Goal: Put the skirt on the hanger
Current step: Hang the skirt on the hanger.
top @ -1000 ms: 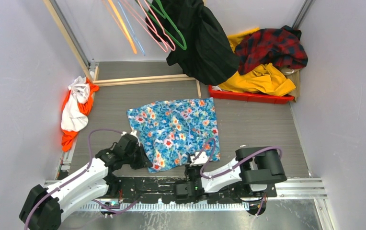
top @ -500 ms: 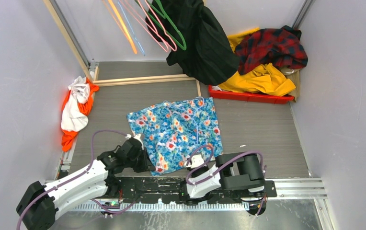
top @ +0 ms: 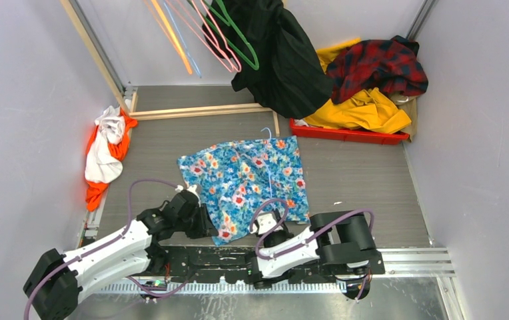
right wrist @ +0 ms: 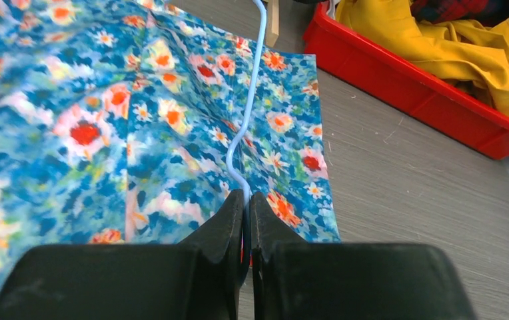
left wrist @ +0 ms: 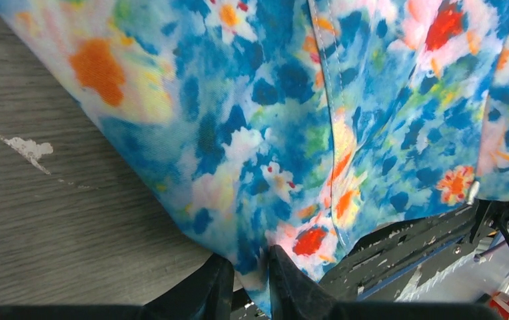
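The blue flowered skirt (top: 242,180) lies flat on the grey table (top: 358,180). A light blue wire hanger (top: 267,170) lies across it, its hook (top: 265,131) sticking out past the far hem. My right gripper (top: 273,225) sits at the skirt's near edge, shut on the hanger wire (right wrist: 255,80) right at its fingertips (right wrist: 235,220). My left gripper (top: 205,225) is at the skirt's near left corner. In the left wrist view its jaws stand slightly apart, with a fold of the skirt (left wrist: 305,100) lying between the fingers (left wrist: 212,283).
A big black coat (top: 292,60) and several coloured hangers (top: 205,33) hang at the back. A red tray (top: 345,134) holds yellow (top: 365,110) and plaid garments (top: 378,63) at back right. White and orange clothes (top: 105,157) lie by the left wall. A wooden bar (top: 198,111) crosses the back.
The hanger slid away from me, so its hook now pokes out past the skirt's far edge. My right arm rose. My left jaws eased apart on the skirt's corner.
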`<state>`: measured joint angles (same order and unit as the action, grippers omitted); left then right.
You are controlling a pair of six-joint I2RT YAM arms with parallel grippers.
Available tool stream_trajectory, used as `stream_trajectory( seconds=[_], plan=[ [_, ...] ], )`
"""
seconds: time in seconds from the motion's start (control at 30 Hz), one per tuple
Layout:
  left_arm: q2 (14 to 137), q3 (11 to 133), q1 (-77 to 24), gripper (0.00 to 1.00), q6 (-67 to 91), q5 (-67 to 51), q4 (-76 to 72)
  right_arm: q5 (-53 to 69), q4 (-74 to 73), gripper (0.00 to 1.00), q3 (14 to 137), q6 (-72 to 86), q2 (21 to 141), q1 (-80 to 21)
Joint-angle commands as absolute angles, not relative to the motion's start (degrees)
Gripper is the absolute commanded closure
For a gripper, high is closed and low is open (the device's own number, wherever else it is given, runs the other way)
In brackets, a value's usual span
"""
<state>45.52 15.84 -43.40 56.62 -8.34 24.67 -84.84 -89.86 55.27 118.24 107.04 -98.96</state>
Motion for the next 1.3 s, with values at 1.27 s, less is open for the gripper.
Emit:
stream_trajectory(
  seconds=[1.27],
  plan=[
    [59.3,53.3,-42.9,0.71,47.8,-9.7,27.8,-108.1,-98.2,0.99,62.6,127.2,87.1,-97.0]
  ],
)
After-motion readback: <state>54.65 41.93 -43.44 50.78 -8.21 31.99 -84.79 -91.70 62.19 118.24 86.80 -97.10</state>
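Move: My left hand has just loosened at the floral skirt's near-left corner; the skirt's middle lies about 12 cm ahead and 8 cm right of it, 2 cm lower. The blue hanger's middle is about 14 cm ahead, 15 cm right and 8 cm up from the left hand. From my right hand, which holds the hanger, the skirt's middle is some 9 cm ahead, 10 cm left and 11 cm below, the hook 22 cm ahead and 3 cm left, level. I keep the hanger pinched in my right hand and lift it about 9 cm, rolling some 25 degrees so that the hand's left side rises. My left hand lingers at the skirt's corner, then comes free, climbing ever faster for some 12 cm while swinging forward and right over the skirt towards the hanger, fingers still parted. ##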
